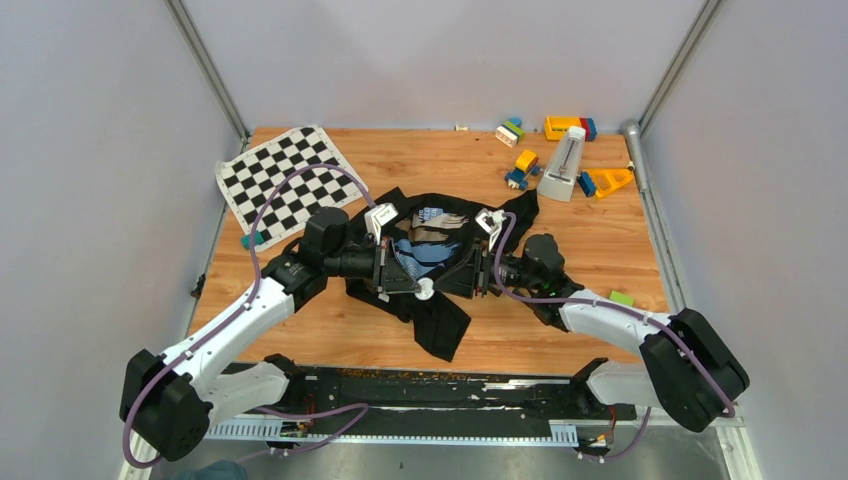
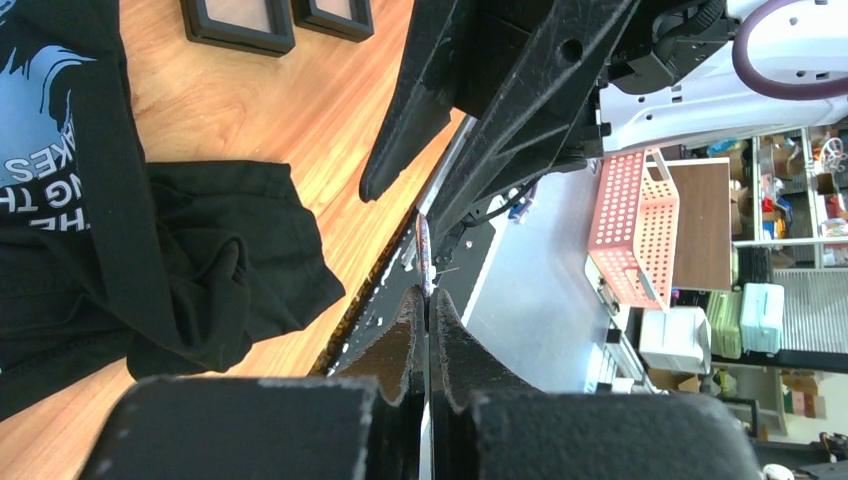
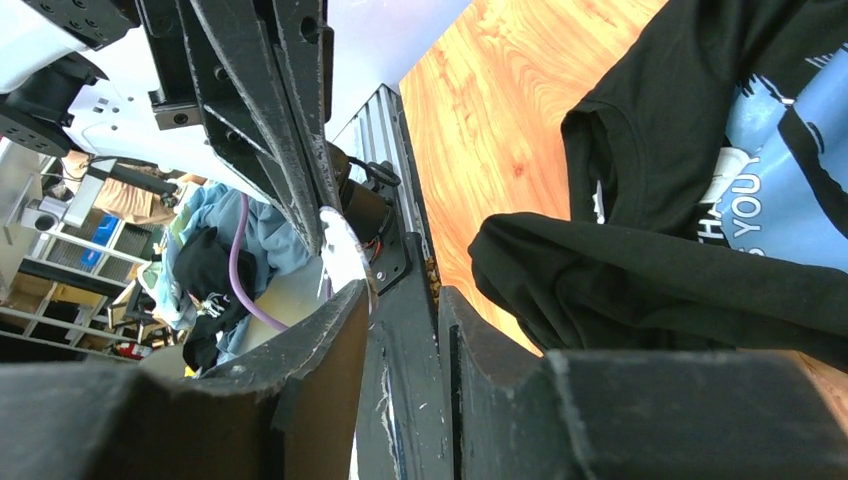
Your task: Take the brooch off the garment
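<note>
The black garment (image 1: 440, 325) lies crumpled mid-table, its blue, white and brown print (image 1: 425, 245) facing up; it also fills the left of the left wrist view (image 2: 200, 260) and the right of the right wrist view (image 3: 650, 270). My left gripper (image 2: 427, 292) is shut on the brooch (image 2: 425, 250), a thin silvery piece seen edge-on and sticking out past the tips. From above, the brooch (image 1: 424, 291) is a small pale disc held well above the cloth. My right gripper (image 3: 405, 292) faces it with a gap between its jaws, the brooch (image 3: 343, 245) at one fingertip.
A chequered mat (image 1: 285, 180) lies at the back left. Coloured toy blocks (image 1: 565, 128) and a white wedge-shaped object (image 1: 565, 165) stand at the back right. A green block (image 1: 621, 298) is near the right arm. Two square black trays (image 2: 240, 25) rest on the wood.
</note>
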`<state>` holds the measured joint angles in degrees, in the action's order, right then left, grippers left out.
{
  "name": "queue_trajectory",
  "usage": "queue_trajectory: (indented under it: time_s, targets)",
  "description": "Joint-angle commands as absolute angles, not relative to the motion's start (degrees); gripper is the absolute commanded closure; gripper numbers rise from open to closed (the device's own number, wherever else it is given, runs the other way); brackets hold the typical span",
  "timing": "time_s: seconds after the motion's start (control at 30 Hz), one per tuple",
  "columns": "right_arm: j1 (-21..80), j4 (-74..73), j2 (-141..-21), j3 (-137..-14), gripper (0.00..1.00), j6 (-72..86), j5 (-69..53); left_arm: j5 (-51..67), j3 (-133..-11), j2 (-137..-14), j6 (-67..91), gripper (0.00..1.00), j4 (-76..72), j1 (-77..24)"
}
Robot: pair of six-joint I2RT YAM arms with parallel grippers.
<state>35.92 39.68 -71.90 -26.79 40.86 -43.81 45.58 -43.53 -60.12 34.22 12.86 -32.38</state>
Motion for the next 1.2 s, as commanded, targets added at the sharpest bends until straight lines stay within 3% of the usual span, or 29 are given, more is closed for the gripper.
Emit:
queue_trajectory:
  time_s: [0.0,0.7,0.93,1.03,1.1,1.13,1.17]
  targets:
    - [34.0,45.3,-71.1,-26.0,0.67,42.8,-46.6,47.6,-44.0,-59.0,34.4,1.0,11.2,-32.8]
    - [34.1,52.6,-75.9,-27.4,0.71,46.9,-55.1,49.9,-44.0,-61.1,36.0,1.0,8.8,-33.5]
    - [34.1,52.5,-75.8,-27.4,0.83,46.9,-55.0,49.6,-44.4,-62.4,35.7,1.0,9.1,-34.5]
    - [34.1,52.4,-76.1,-27.4,0.98,46.8,-54.9,49.3,-44.5,-62.9,35.1,1.0,9.7,-34.7]
    - [34.1,52.1,-76.3,-27.5,1.0,46.6,-54.7,48.7,-44.6,-63.2,34.8,1.0,10.0,-34.8]
    - [34.1,52.0,-76.3,-27.4,1.0,46.6,-54.4,48.3,-44.7,-63.3,34.4,0.98,10.5,-34.7]
    - [34.1,51.8,-76.3,-27.4,1.0,46.5,-54.1,47.1,-44.7,-63.1,34.2,0.88,10.8,-34.7]
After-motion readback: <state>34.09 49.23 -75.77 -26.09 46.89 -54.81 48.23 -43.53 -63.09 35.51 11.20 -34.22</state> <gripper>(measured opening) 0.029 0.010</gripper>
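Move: The left hand already holds the brooch, its middle about 2 cm to the right of that hand and 1 cm below it. From the half-open right hand, the brooch lies about 3 cm to the left, 1 cm back and 1 cm up. Well under the hands, some 16 cm down, lie the garment's blue print, about 7 cm ahead of the right hand and 1 cm to its left, and the loose sleeve, roughly 6 cm back and straight below otherwise. Back by about 2 cm and slightly up, the right hand brings its fingers around the brooch while turning about 10 degrees counter-clockwise, then closes them and pinches it at its free side. The left hand keeps its grip and carries the brooch about 1 cm back and 1 cm right towards the right fingers, first rising a little, then sinking. ##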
